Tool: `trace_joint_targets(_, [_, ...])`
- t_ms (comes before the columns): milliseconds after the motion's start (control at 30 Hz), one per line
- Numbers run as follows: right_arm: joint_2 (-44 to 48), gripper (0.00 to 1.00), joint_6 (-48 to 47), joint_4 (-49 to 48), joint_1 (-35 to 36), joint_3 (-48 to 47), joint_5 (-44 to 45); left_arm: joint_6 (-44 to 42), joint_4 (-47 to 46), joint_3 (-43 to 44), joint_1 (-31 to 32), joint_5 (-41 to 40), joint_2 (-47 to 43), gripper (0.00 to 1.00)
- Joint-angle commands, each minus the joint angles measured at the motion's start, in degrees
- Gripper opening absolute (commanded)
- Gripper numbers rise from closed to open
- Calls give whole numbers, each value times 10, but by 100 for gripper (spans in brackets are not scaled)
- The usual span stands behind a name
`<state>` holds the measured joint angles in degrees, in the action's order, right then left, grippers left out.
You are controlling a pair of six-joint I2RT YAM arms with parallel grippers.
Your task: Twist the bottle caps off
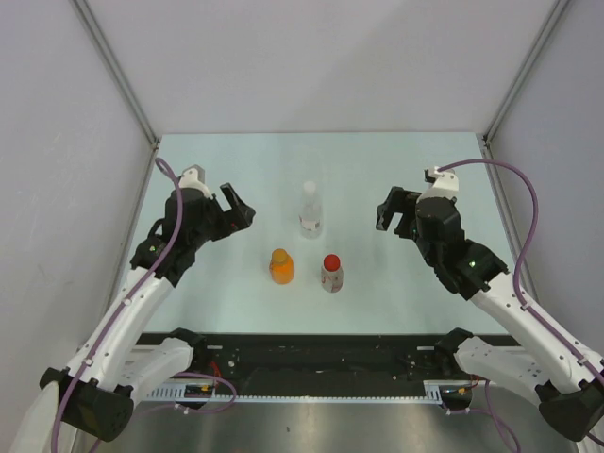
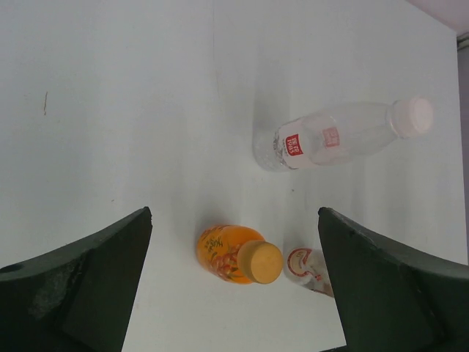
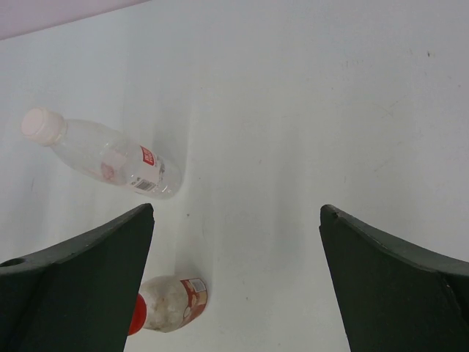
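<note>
Three capped bottles stand upright mid-table. The clear bottle [image 1: 310, 216] with a white cap [image 1: 309, 188] is farthest back; it shows in the left wrist view [image 2: 322, 139] and the right wrist view [image 3: 110, 158]. The squat orange bottle [image 1: 281, 268] has an orange cap [image 2: 262, 262]. The clear bottle with a red cap [image 1: 331, 261] stands to its right [image 3: 170, 302]. My left gripper [image 1: 236, 208] is open and empty, left of the bottles. My right gripper [image 1: 389, 213] is open and empty, right of them.
The pale table [image 1: 226, 293] is enclosed by white walls on three sides. A black rail [image 1: 321, 359] runs along the near edge by the arm bases.
</note>
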<state>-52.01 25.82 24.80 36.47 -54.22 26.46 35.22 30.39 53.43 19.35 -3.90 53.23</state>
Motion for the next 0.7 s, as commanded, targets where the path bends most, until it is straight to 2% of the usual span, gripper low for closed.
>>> trace_joint_targets(0, [6, 100, -10, -26, 7, 3, -2, -18, -31, 5, -2, 19, -7, 100])
trace_joint_targets(133, [10, 100, -17, -35, 11, 4, -11, -51, -80, -31, 7, 54, -39, 100])
trace_joint_targets(367, [0, 100, -45, -53, 40, 9, -54, -92, -57, -32, 82, -28, -56, 100])
trace_joint_targets(500, [-21, 100, -77, -50, 121, 10, -44, -83, -60, -56, 87, -43, -77, 100])
trace_joint_targets(667, [-64, 100, -70, -34, 228, 22, 32, -82, -64, -76, 87, -50, -99, 100])
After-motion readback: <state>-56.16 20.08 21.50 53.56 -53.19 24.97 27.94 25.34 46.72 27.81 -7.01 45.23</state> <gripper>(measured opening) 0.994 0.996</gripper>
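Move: The red-capped bottle lies about 14 cm left of the right hand, 4 cm back and 20 cm below; the orange bottle some 27 cm left, 3 cm back, and the clear bottle 20 cm left, 11 cm ahead. From the left hand, the orange bottle is about 9 cm right, 3 cm back and 18 cm down, with the red-capped one some 21 cm right, 4 cm back. Open right hand swings about 9 cm left and back towards the red-capped bottle; left draws back and right. ##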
